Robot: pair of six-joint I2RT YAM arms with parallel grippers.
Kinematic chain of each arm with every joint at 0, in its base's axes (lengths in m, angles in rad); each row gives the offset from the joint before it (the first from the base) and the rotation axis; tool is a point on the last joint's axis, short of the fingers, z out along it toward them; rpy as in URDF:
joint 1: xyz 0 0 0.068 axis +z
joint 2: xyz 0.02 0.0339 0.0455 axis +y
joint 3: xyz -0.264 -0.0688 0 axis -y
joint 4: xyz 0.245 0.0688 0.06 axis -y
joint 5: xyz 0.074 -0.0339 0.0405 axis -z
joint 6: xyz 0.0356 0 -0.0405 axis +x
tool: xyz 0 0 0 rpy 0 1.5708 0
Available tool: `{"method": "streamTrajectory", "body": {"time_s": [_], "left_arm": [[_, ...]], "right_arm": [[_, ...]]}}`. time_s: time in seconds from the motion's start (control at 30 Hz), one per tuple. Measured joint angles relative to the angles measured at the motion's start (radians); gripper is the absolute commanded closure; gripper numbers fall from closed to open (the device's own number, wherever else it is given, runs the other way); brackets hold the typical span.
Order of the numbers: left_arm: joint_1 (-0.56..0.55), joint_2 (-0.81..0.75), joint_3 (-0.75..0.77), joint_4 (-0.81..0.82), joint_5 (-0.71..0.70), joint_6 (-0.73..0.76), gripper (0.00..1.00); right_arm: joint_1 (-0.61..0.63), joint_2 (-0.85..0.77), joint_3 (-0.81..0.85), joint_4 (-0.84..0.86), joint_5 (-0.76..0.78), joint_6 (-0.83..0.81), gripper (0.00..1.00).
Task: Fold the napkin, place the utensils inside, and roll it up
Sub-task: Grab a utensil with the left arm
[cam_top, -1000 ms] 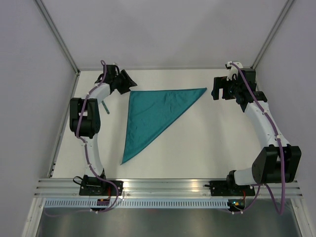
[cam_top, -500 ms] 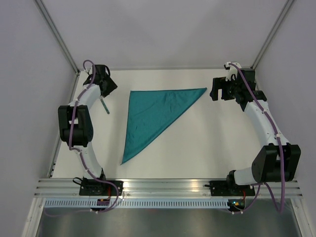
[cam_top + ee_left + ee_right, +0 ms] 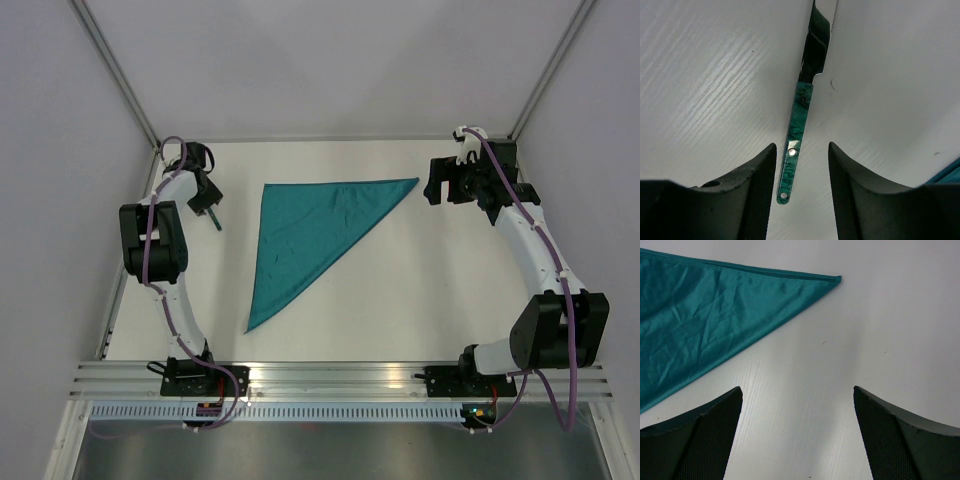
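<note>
The teal napkin [image 3: 305, 235] lies flat, folded into a triangle, with points at the far left, far right and near left. One utensil shows: a knife [image 3: 799, 135] with a green marbled handle and a silvery serrated blade. It lies on the table left of the napkin [image 3: 214, 222]. My left gripper [image 3: 207, 200] is open just above it; the fingers [image 3: 755, 185] straddle the handle end without touching it. My right gripper [image 3: 437, 188] is open and empty, just right of the napkin's far right corner [image 3: 832, 279].
White walls and metal frame posts close in the table at the left, right and back. The left arm's elbow [image 3: 150, 240] stands near the left edge. A sliver of napkin edge [image 3: 952, 172] shows at the right of the left wrist view.
My left gripper has swung left, away from the napkin's far left corner, and now sits over the knife. The right arm and the napkin have not moved.
</note>
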Motion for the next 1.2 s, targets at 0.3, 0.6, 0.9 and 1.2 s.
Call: {"method": "streamTrajectory", "body": {"time_s": [0.3,0.6,0.9,1.2], "left_arm": [[0.001,0.107,0.092,-0.057,0.004,0.011,0.58],[0.006,0.140,0.129,-0.086,0.001,0.032,0.88],[0.006,0.140,0.133,-0.092,0.006,0.082,0.98],[-0.031,0.084,0.133,-0.128,0.046,0.230,0.98]], "right_arm": [[0.001,0.000,0.000,-0.002,-0.005,-0.003,0.05],[0.001,0.000,0.000,-0.007,-0.011,-0.007,0.05],[0.001,0.000,0.000,-0.014,-0.031,-0.007,0.05],[0.002,0.000,0.002,-0.015,-0.037,-0.007,0.05]]}}
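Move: The knife's green handle lies almost straight under my half-open left hand, about 1 cm ahead and 3 cm down. Its blade runs on from there, its middle some 8 cm ahead of my hand and 5 cm left. The folded napkin's far left corner is about 16 cm to the right and 8 cm ahead, its middle roughly 30 cm right and 4 cm back. From my idle right hand the handle is about 67 cm left, 7 cm ahead and 19 cm down. I sink my left hand about 3 cm onto the knife, easing the fingers to point a little more steeply down, and close them from half open until they pinch the handle near its middle. Holding that grip, I start up some 2 cm and slide off to the right towards the napkin by about 2 cm, turning clockwise a little over 10 degrees. ##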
